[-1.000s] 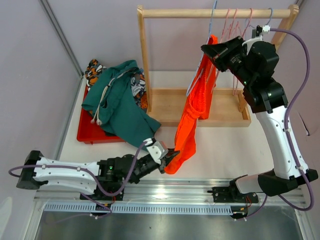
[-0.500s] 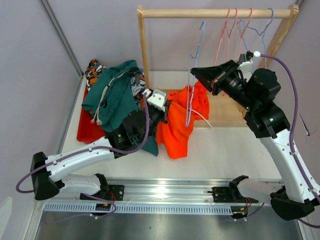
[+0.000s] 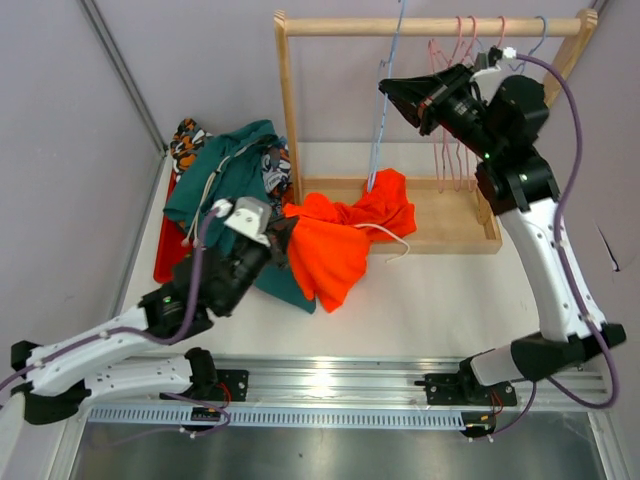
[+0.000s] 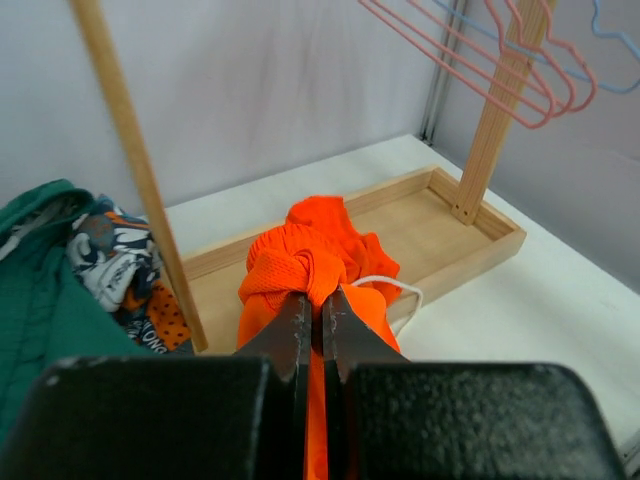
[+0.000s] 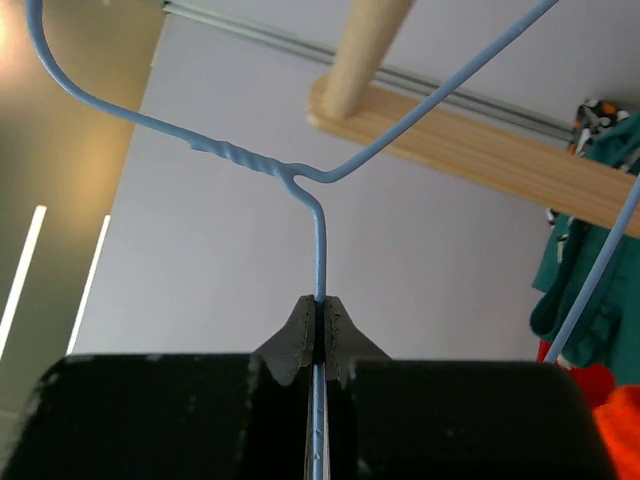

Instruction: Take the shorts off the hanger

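The bright orange shorts [image 3: 345,235] lie crumpled across the front edge of the wooden rack base [image 3: 455,225] and the table, white drawstring [image 3: 388,232] trailing right. My left gripper [image 3: 284,232] is shut on their left end; in the left wrist view the fingertips [image 4: 312,296] pinch a fold of the orange shorts [image 4: 315,250]. My right gripper [image 3: 386,92] is shut on a bare blue wire hanger [image 3: 378,130] held up by the rail [image 3: 430,27]. The hanger [image 5: 318,245] runs between that gripper's [image 5: 318,302] jaws. Its lower end hangs just above the shorts.
A red tray [image 3: 172,268] at the left holds the dark teal shorts [image 3: 235,205] and printed pairs [image 3: 186,135]. Pink hangers [image 3: 450,60] and another blue one hang at the rail's right end. The rack's left post [image 3: 288,110] stands beside the pile.
The orange shorts have come off the blue hanger and been pulled left and down by my left gripper. My right gripper has raised the bare hanger toward the rail.
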Motion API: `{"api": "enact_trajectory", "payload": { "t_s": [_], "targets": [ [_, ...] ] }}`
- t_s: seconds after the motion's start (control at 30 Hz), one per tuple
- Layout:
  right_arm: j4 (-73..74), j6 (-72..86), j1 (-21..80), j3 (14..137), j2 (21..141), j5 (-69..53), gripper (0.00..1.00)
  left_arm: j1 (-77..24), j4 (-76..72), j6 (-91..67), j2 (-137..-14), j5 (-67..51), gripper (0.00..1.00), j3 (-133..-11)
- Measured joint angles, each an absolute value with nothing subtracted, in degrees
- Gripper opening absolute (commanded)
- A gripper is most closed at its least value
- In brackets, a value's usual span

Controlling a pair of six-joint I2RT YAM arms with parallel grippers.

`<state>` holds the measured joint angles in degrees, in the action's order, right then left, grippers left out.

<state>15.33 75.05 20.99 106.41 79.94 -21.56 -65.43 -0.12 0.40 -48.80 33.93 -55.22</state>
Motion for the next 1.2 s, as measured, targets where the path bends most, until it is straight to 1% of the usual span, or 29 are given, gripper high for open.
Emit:
{"api": "enact_trajectory", "payload": {
  "t_s": [0.07,0.13,0.3,0.43,0.53,0.57,0.6,0.67,0.7,0.73,0.83,0.97,1.2],
  "targets": [
    [15.18,75.07,19.46,107.79,84.03,-22.50,0.00,-66.43,3.88,0.49,-45.21,35.90,0.00,-56.58],
    [15.00,75.11,18.35,108.49,87.37,-23.09,0.00,-67.18,8.40,1.23,-43.48,37.89,0.00,-60.45],
    [14.70,74.96,16.69,108.53,93.01,-24.80,0.00,-67.72,15.09,6.22,-44.69,42.63,0.00,-73.19],
    [11.99,75.00,16.62,105.01,91.90,-25.15,0.00,-67.64,13.93,14.11,-46.74,47.53,0.00,-79.33],
    [8.60,74.96,16.49,99.79,88.79,-24.99,0.00,-64.38,13.85,18.94,-50.33,48.95,0.00,-83.92],
    [7.86,74.94,16.40,98.28,87.64,-24.93,0.07,-62.72,14.57,19.88,-52.23,48.93,0.00,-86.30],
    [7.05,74.83,16.16,96.33,86.08,-24.91,0.31,-60.69,15.29,20.64,-54.11,48.82,0.00,-88.88],
    [6.42,74.46,15.81,92.55,82.76,-25.30,0.66,-57.93,15.55,21.56,-56.82,48.47,0.00,-92.77],
    [6.68,74.00,15.84,90.63,81.06,-25.74,0.81,-56.03,15.77,21.78,-58.15,47.64,0.00,-94.19],
    [6.98,73.23,15.90,89.12,79.64,-26.09,0.99,-54.17,16.47,21.98,-59.27,47.00,0.00,-95.57],
    [8.08,70.48,16.03,85.17,75.72,-26.96,0.99,-47.24,19.18,21.39,-62.87,43.70,0.00,-100.92],
    [9.63,67.92,15.55,79.79,71.11,-27.81,0.99,-35.68,23.31,18.81,-69.65,38.02,0.00,-111.83],
    [13.39,64.27,13.47,72.20,64.01,-28.08,0.99,-20.91,28.14,13.50,-82.32,29.98,0.00,-129.75]
  ]
}}
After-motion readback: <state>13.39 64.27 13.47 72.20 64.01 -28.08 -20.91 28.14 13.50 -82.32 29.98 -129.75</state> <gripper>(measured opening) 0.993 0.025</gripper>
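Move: The left gripper still pinches the orange shorts. The middle of the red box lies about 19 cm ahead, 21 cm left and 34 cm below it. The green shorts, draped on the box, are some 17 cm ahead and 17 cm left, and the rack's left post stands 20 cm straight ahead. From the right gripper, which holds the blue hanger, the rod runs about 10 cm straight ahead and slightly higher; the pink hangers hang 10 cm ahead and 12 cm right. Swing the left gripper up and left with the orange shorts kept pinched, some 25 cm up and 20 cm left, then also forward over the red box, turning about 45 degrees counter-clockwise. Meanwhile take the right gripper forward and down about 10 cm each to hook the blue hanger on the rod, open wide to let go, then draw back and further down. ##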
